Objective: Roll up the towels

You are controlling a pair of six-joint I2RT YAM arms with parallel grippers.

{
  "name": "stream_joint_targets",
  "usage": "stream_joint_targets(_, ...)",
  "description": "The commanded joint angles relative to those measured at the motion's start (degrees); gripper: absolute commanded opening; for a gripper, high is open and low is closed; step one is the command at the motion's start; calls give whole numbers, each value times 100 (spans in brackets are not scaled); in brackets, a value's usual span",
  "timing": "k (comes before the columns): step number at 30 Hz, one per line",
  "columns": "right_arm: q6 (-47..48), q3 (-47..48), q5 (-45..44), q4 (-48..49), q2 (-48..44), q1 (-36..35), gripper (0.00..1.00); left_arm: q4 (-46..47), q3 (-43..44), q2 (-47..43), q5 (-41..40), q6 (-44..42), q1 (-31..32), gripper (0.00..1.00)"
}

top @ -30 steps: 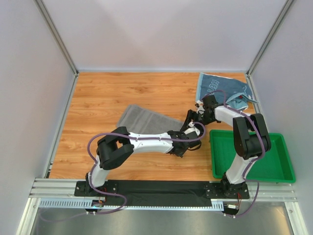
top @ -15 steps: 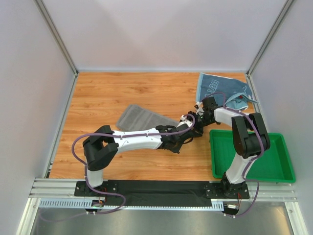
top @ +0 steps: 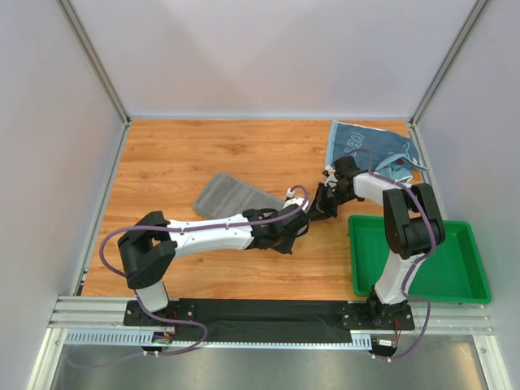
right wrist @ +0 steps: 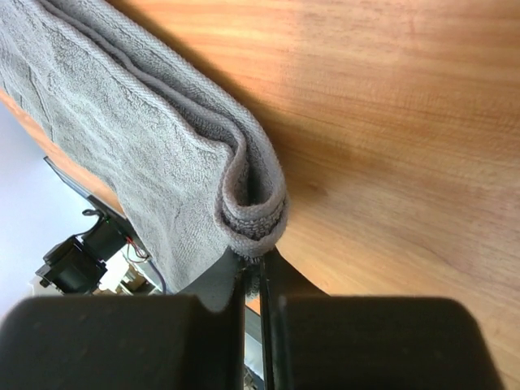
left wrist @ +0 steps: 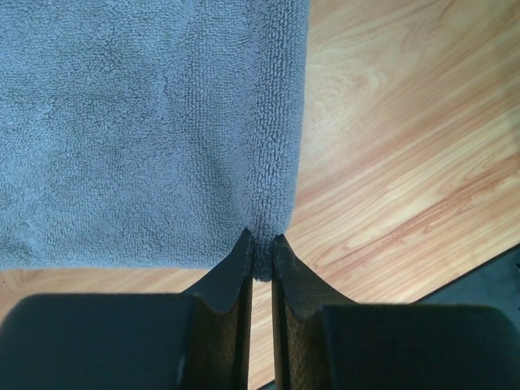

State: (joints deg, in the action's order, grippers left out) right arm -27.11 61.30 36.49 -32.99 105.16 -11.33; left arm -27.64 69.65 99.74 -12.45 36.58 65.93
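A grey towel (top: 231,196) lies folded into a narrow strip on the wooden table, left of centre. My left gripper (top: 292,213) is at its right end, shut on a corner of that grey towel (left wrist: 146,122); the left gripper (left wrist: 260,250) pinches the hem. My right gripper (top: 319,203) meets the same end from the right. In the right wrist view the right gripper (right wrist: 253,264) is shut on the doubled-over edge of the grey towel (right wrist: 138,138). A light blue towel (top: 366,149) with white lettering lies crumpled in the back right corner.
A green tray (top: 455,280) stands at the front right, beside the right arm's base. Grey walls with metal posts close in the table on three sides. A black mat (top: 268,310) runs along the near edge.
The right gripper has shut on the grey towel's end. The left arm has swung its elbow left and lower, and the visible part of the towel lies about as before.
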Motion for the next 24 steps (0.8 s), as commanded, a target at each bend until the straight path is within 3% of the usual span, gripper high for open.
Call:
stream_joint_targets(1, 127, 242, -388, -58, -57, 8, 1, 101, -188, -447, 164, 262, 7, 9)
stream_joint_targets(3, 162, 277, -476, -119, -57, 0, 11, 118, -267, -552, 225, 315, -1, 9)
stream_joint_targets(4, 180, 321, -589, -154, -75, -9, 22, 144, -328, -587, 251, 324, 7, 9)
stream_joint_targets(7, 233, 435, -870, -339, -163, -27, 34, 162, -425, -667, 339, 376, 7, 8)
stream_joint_targets(10, 294, 550, -1125, -523, -224, -18, 37, 180, -452, -711, 418, 412, -1, 8)
stream_joint_targets(12, 338, 655, -1231, -603, -277, -27, 29, 197, -461, -755, 462, 438, -10, 8)
stream_joint_targets(13, 364, 681, -1319, -681, -286, -27, 14, 206, -470, -772, 463, 438, -10, 8)
stream_joint_targets(16, 400, 770, -1390, -787, -295, -27, 3, 224, -452, -816, 498, 447, -36, 8)
stream_joint_targets(19, 417, 805, -1434, -849, -303, -27, 2, 241, -461, -842, 524, 429, -45, 8)
stream_joint_targets(21, 417, 831, -1487, -893, -330, -18, 7, 233, -443, -851, 559, 429, -63, 8)
stream_joint_targets(24, 461, 901, -1732, -1042, -374, -27, 40, 294, -452, -904, 725, 473, -133, 8)
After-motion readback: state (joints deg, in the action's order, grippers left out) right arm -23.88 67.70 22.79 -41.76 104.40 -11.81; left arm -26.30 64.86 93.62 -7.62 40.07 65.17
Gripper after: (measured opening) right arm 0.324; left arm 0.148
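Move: The left hand already pinches the grey towel's near right corner, raised; the towel's far right corner lies about 10 cm ahead, 6 cm right and 4 cm below. That far corner is between the right hand's shut fingers, the towel's middle some 15 cm left of them, level fore and aft and 2 cm lower. From the right hand, the blue towel lies roughly 21 cm ahead and 18 cm right; the green bin 12 cm back and 25 cm right. Rightwards off the grey towel's far corner and slightly forward goes the right hand, about 3.5 cm in all, its fingers swinging some 15 degrees nearer to straight down; they part to release the corner, shut once more on the way and end partly open. Meanwhile the left hand keeps its pinch on the near corner, easing back and up about 2 cm. ##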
